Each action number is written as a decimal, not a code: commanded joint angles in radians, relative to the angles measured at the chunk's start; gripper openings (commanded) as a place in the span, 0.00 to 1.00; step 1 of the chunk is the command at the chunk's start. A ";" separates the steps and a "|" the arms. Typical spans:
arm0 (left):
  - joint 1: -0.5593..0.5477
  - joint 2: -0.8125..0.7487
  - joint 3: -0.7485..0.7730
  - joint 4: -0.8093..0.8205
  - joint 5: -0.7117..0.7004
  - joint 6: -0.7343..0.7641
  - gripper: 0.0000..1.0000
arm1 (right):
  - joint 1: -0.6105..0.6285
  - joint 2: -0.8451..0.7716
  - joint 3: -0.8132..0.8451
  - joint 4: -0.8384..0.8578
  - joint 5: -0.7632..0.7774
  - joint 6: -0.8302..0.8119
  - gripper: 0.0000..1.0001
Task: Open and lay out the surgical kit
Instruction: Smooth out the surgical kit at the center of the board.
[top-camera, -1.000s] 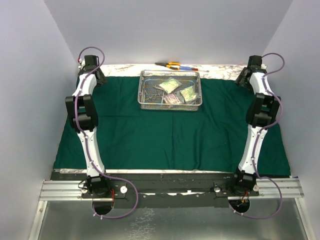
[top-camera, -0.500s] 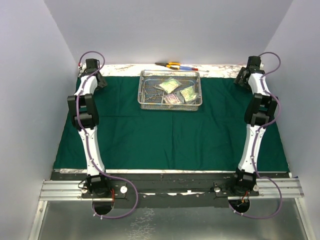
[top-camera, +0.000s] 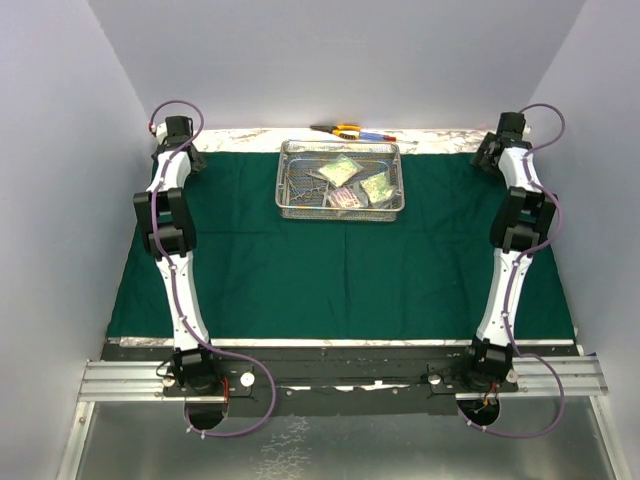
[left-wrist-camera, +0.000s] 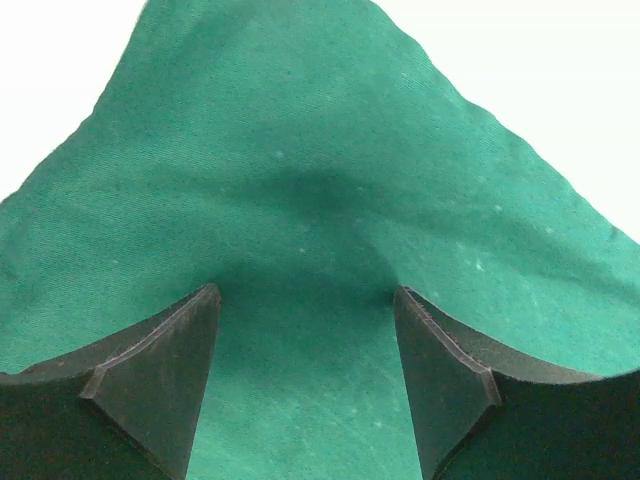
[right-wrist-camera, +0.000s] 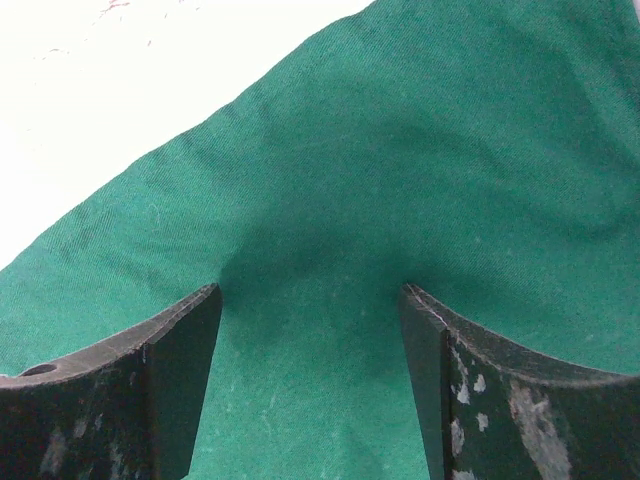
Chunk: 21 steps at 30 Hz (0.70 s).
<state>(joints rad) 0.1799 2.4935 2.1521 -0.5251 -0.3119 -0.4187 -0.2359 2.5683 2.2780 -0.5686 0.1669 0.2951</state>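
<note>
The dark green cloth wrap (top-camera: 340, 270) lies spread flat over the table. On its far middle stands the steel wire-mesh tray (top-camera: 340, 180), holding clear packets (top-camera: 342, 170) and slim steel instruments (top-camera: 308, 182). My left gripper (top-camera: 178, 140) is down at the cloth's far left corner. In the left wrist view the left gripper (left-wrist-camera: 305, 290) is open, with the cloth corner (left-wrist-camera: 300, 150) lying between and ahead of its fingers. My right gripper (top-camera: 492, 152) is at the far right corner. In the right wrist view the right gripper (right-wrist-camera: 310, 288) is open over the cloth corner (right-wrist-camera: 420, 150).
A yellow-handled tool (top-camera: 345, 129) and red and blue pens (top-camera: 378, 135) lie on the bare strip behind the tray. Pale walls close in the left, right and back. White table surface (right-wrist-camera: 120, 90) shows just beyond each cloth corner.
Both arms have reached farther out and back, the left gripper toward the far left corner of the cloth, the right slightly toward the far right corner. The tray has not moved.
</note>
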 joint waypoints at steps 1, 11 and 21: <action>0.045 0.052 0.026 -0.021 -0.050 0.005 0.72 | -0.010 -0.034 -0.063 -0.032 -0.015 0.031 0.75; 0.063 0.080 0.110 -0.020 0.017 0.065 0.72 | -0.011 -0.137 0.013 -0.043 0.022 -0.034 0.79; 0.024 -0.058 0.146 -0.019 0.162 0.115 0.74 | -0.010 -0.357 -0.001 -0.101 -0.024 -0.021 0.80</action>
<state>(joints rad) 0.2329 2.5469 2.2894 -0.5331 -0.2245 -0.3401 -0.2379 2.3711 2.2906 -0.6155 0.1673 0.2680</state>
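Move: The cloth's far-left corner lies about 7 cm ahead and 7 cm to the left of the left hand, about a centimetre below its finger point. Its far-right corner is roughly 6 cm ahead and 9 cm to the right of the right hand, equally low, with a red-handled tool just past it, some 8 cm ahead and 6 cm to the hand's right. The metal basket's middle is about 42 cm to the left hand's right, level with it. Over the green cloth's far-left part the left hand's spread fingertips, already down at the cloth, sweep about 4 cm left just inside the far edge, then rise slightly while easing forward and part-way back to the right. The right hand, also down at the cloth, draws back a little, then lifts off steeply to some 12 cm up, its open fingers tilting up slightly. ##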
